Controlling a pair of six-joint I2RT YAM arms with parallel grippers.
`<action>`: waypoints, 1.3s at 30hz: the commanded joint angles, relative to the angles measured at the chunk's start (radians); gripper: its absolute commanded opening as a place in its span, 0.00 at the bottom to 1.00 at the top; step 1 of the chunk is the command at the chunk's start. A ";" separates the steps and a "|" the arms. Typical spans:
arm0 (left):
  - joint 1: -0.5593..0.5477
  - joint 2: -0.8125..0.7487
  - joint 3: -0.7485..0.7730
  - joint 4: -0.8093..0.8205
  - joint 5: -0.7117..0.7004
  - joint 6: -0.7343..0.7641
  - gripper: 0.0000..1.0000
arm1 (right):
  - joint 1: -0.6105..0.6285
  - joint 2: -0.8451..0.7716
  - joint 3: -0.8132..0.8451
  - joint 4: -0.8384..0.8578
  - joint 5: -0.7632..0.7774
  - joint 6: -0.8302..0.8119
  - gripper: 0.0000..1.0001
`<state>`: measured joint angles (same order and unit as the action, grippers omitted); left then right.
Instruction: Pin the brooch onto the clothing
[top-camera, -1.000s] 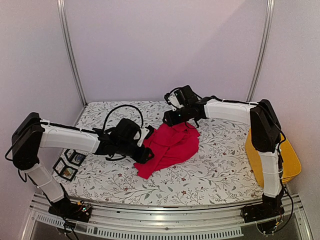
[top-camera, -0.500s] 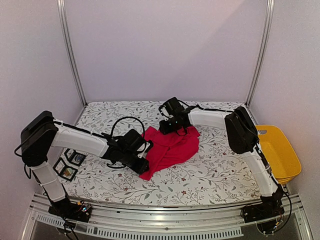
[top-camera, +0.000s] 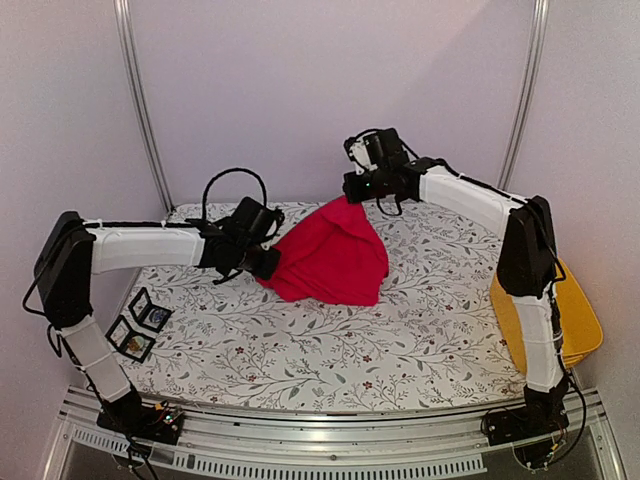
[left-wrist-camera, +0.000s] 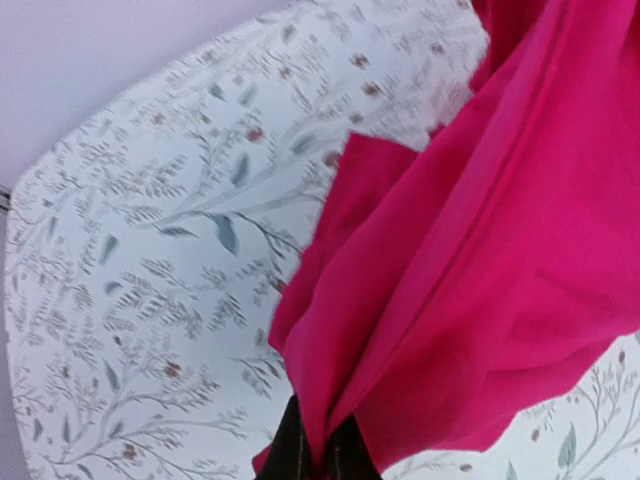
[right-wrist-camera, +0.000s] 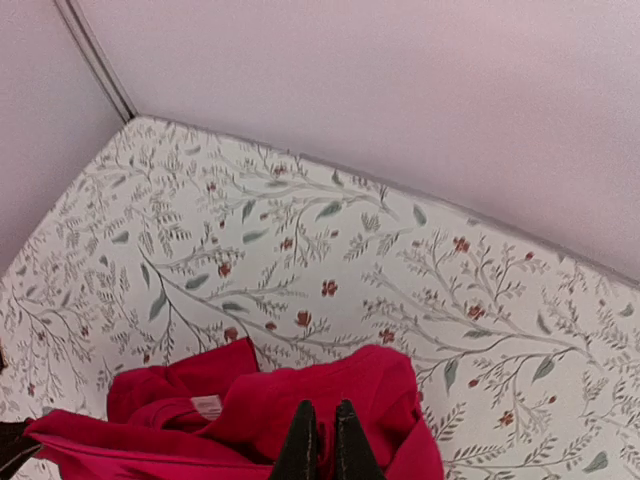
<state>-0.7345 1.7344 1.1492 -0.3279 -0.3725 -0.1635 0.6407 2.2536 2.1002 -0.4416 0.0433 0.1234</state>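
Observation:
The clothing (top-camera: 332, 258), a bright red T-shirt, hangs stretched between my two grippers above the floral tablecloth (top-camera: 300, 350). My left gripper (top-camera: 268, 263) is shut on its lower left edge; in the left wrist view the red cloth (left-wrist-camera: 480, 250) is pinched between the black fingertips of that gripper (left-wrist-camera: 320, 445). My right gripper (top-camera: 351, 196) holds the top of the shirt up high near the back wall. In the right wrist view this gripper (right-wrist-camera: 322, 420) is shut on a red fold (right-wrist-camera: 360, 390), with the white neck label (right-wrist-camera: 207, 406) to its left. The brooch seems to lie in one of the small open black boxes at the left.
Two small black open boxes (top-camera: 140, 325) lie at the table's left edge. A yellow tray (top-camera: 578, 312) sits off the right edge. Metal posts (top-camera: 140, 110) stand at the back corners, with the wall close behind the right gripper.
Both grippers have closed on the shirt and risen toward the back. The shirt has gone from a heap on the table to hanging spread between them.

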 joint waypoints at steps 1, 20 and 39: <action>0.149 -0.102 0.182 0.157 -0.164 0.135 0.00 | -0.148 -0.220 0.064 0.259 -0.109 -0.040 0.00; 0.191 -0.171 0.003 0.257 -0.196 0.148 0.00 | 0.118 -0.688 -0.750 0.474 -0.732 -0.346 0.00; 0.220 -0.303 -0.359 0.413 -0.168 -0.072 0.00 | 0.031 -0.505 -0.692 0.279 -0.050 -0.196 0.97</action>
<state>-0.5186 1.4574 0.8169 0.0326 -0.5571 -0.1749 0.8547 1.7462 1.3827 -0.1730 -0.3584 -0.2188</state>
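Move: Between the two hands hangs the clothing, its middle about 6 cm ahead and 13 cm right of the left hand, and 9 cm back, 5 cm left and 12 cm below the right. The left hand's bare patch of table lies 2 cm ahead, 13 cm left, 9 cm down; the black case is 10 cm back, 28 cm left. The right's near patch lies 34 cm back, 12 cm left, 18 cm down; the yellow basket is 26 cm back, 42 cm right. Flinging the clothing they already pinch, both hands shoot up some 30 cm, fingertips tipping up, and swoop down again. The left keeps its grip and draws left, then also back and lower; the right sweeps far back and left towards the near patch, turning counter-clockwise, opens wide to let go, then heads forward and right over the cloth. ##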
